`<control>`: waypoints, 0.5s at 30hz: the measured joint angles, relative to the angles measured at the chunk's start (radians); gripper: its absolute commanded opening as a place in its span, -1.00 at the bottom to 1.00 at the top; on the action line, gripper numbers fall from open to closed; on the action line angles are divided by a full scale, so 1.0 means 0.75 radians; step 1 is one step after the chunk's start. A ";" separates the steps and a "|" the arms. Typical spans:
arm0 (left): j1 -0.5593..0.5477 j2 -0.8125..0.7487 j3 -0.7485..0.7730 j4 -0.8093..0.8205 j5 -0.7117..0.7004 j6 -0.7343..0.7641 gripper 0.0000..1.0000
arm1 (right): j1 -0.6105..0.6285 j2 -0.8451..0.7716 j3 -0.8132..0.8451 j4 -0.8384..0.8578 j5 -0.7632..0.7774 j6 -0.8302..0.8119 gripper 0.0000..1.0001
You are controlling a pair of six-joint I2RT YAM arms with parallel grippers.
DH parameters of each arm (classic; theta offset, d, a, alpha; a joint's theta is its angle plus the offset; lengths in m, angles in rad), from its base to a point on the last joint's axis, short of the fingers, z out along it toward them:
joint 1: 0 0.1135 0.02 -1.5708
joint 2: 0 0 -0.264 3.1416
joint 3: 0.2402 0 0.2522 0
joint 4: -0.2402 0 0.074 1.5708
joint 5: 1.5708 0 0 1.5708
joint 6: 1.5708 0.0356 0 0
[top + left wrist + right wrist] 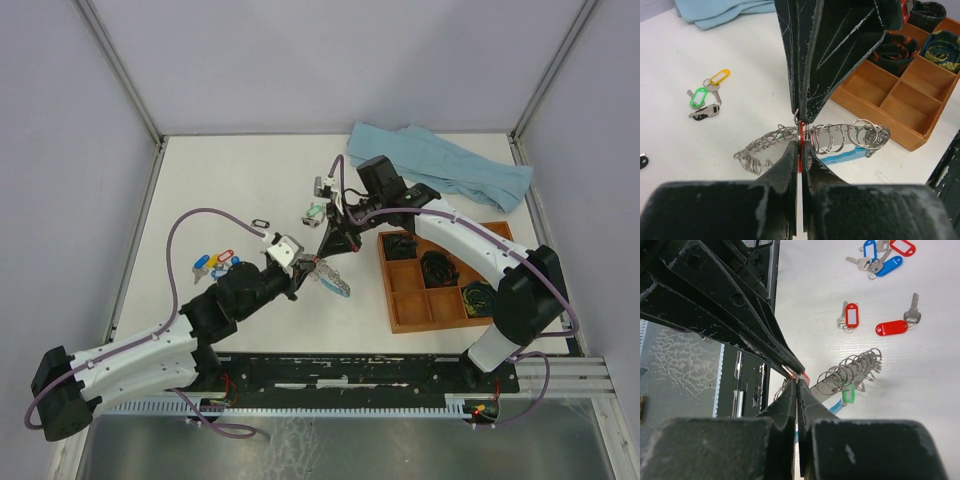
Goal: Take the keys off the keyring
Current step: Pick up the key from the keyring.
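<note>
The keyring [337,284] hangs in the air from my grippers, a light-blue arc [850,154] carrying many silver split rings [856,366] and a green tag [848,394]. My left gripper [316,264] is shut on the red tag [799,161] of a key that hangs on the keyring. My right gripper [798,381] comes down from above, tips meeting the left's, shut on a thin metal ring of the keyring. Loose keys lie around: red-tagged ones [851,315], blue-tagged ones [215,262], and green and yellow ones [707,95].
A wooden compartment tray [400,320] with dark rolled-up cloths stands right of the grippers. A light-blue cloth [440,165] lies at the back right. A small black tag frame [258,223] sits left of centre. Grey walls enclose the table.
</note>
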 measured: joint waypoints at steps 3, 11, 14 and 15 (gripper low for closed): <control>0.000 -0.001 0.052 -0.092 0.001 -0.002 -0.94 | 0.000 -0.001 0.000 0.000 -0.001 -0.008 -0.66; 0.001 0.073 0.239 -0.329 0.025 -0.127 -0.94 | -0.043 -0.048 0.000 -0.041 0.023 -0.043 0.02; 0.008 0.125 0.331 -0.429 0.073 -0.199 -0.94 | -0.101 -0.119 0.000 -0.074 0.023 -0.072 0.16; 0.014 0.144 0.360 -0.460 0.094 -0.222 -0.94 | -0.120 -0.148 0.000 -0.085 0.022 -0.084 0.18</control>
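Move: The left hand already pinches the red tag of the keyring at its fingertips. The keyring's mesh-and-blue body hangs about 4 cm back and 4 cm right of this hand, some 5 cm lower. On the table, roughly 15 cm lower, the green-tag keys lie some 15 cm ahead and 2 cm left. From the right hand, shut on the keyring's ring end, the tag is about 2 cm left and 1 cm back. The right fingers let go of the ring end beside the red tag, opening to about half, and that hand backs off to its right and up, slightly forward too, about 5 cm in all. The left hand keeps its pinch on the tag, rising about 2 cm, drifting a little right and tipping its fingers down some 15 degrees. ##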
